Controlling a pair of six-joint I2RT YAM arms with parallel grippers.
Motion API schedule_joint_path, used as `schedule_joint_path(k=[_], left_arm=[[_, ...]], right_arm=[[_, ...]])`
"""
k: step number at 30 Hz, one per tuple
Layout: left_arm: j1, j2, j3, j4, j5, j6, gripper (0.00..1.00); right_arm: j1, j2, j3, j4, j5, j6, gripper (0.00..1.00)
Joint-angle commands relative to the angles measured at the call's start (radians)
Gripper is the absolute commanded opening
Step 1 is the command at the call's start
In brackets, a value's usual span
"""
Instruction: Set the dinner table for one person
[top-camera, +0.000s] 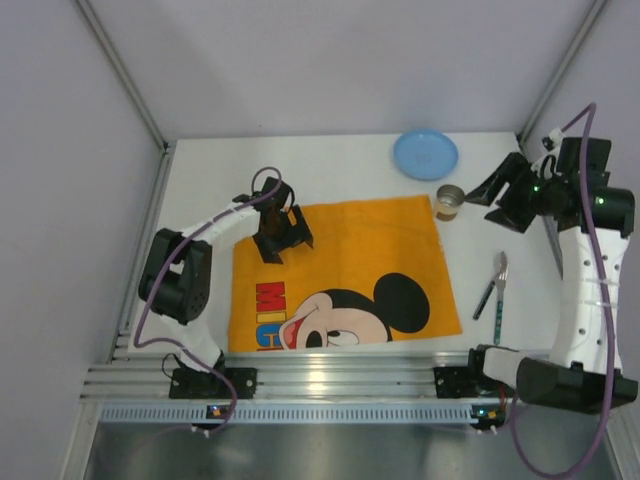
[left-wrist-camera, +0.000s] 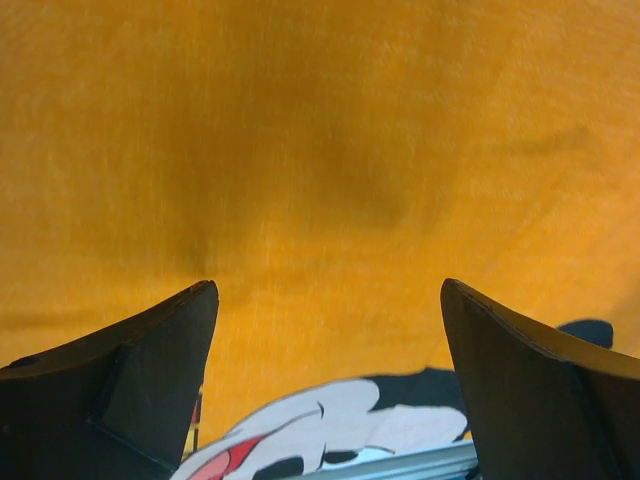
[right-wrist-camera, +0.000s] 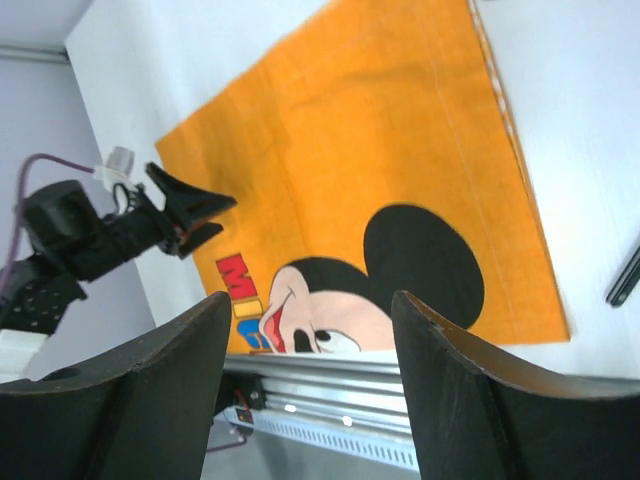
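Observation:
The white dinner table (top-camera: 340, 165) carries an orange cartoon-mouse placemat (top-camera: 345, 270) in its middle. My left gripper (top-camera: 283, 238) hovers open over the mat's far left part; in its wrist view its empty jaws (left-wrist-camera: 328, 285) frame orange cloth (left-wrist-camera: 320, 150) and part of the printed mouse. At the far right my right gripper (top-camera: 484, 193) stands open and empty, raised just right of a small metal cup (top-camera: 450, 201). The right wrist view looks down past its fingers (right-wrist-camera: 310, 300) onto the placemat (right-wrist-camera: 370, 150) and the left arm (right-wrist-camera: 90, 235).
A blue plate (top-camera: 425, 155) lies at the back right of the table. Cutlery with dark handles (top-camera: 494, 288) lies right of the mat, one handle tip showing at the frame edge (right-wrist-camera: 625, 280). Grey walls enclose the table; an aluminium rail (top-camera: 340, 375) runs along the near edge.

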Motion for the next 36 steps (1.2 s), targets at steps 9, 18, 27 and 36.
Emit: schedule_joint_path(k=[9,18,27,36], left_arm=[[0.058,0.282,0.192,0.127,0.026,0.069,0.98],[0.118,0.268,0.264,0.088,0.126,0.096,0.98],[0.118,0.09,0.299,0.009,0.155,0.102,0.98],[0.122,-0.058,0.219,-0.022,0.152,0.12,0.98]], right_arm=[[0.01,0.493,0.475,-0.125,0.099,-0.086,0.65],[0.01,0.691,0.448,-0.053,0.244,-0.092,0.63],[0.021,0.859,0.4,0.076,0.264,-0.038,0.61],[0.081,1.049,0.5,0.131,0.307,0.006,0.42]])
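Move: From the right hand, the cup stands about 20 cm ahead, 3 cm to the right and 25 cm below; the plate lies some 16 cm beyond the cup and 4 cm left of it, the fork and spoon about 22 cm nearer and 9 cm right of the cup. The left hand hovers 3 cm over the tablecloth, whose middle is 6 cm back and 13 cm right; from that hand the cup is about 11 cm ahead, 43 cm right, level. The right hand shoots forward first, then dives steeply as it goes on, some 19 cm forward, 21 cm down and 6 cm right in all, fingers tipping about 30 degrees further downward until they straddle the cup's right-hand rim, one inside and one outside, and begin to close. Meanwhile the left hand, fingers wide open, sinks a few centimetres onto the tablecloth and pushes it forward about 8 cm, pauses, then lifts clear by some 11 cm. ##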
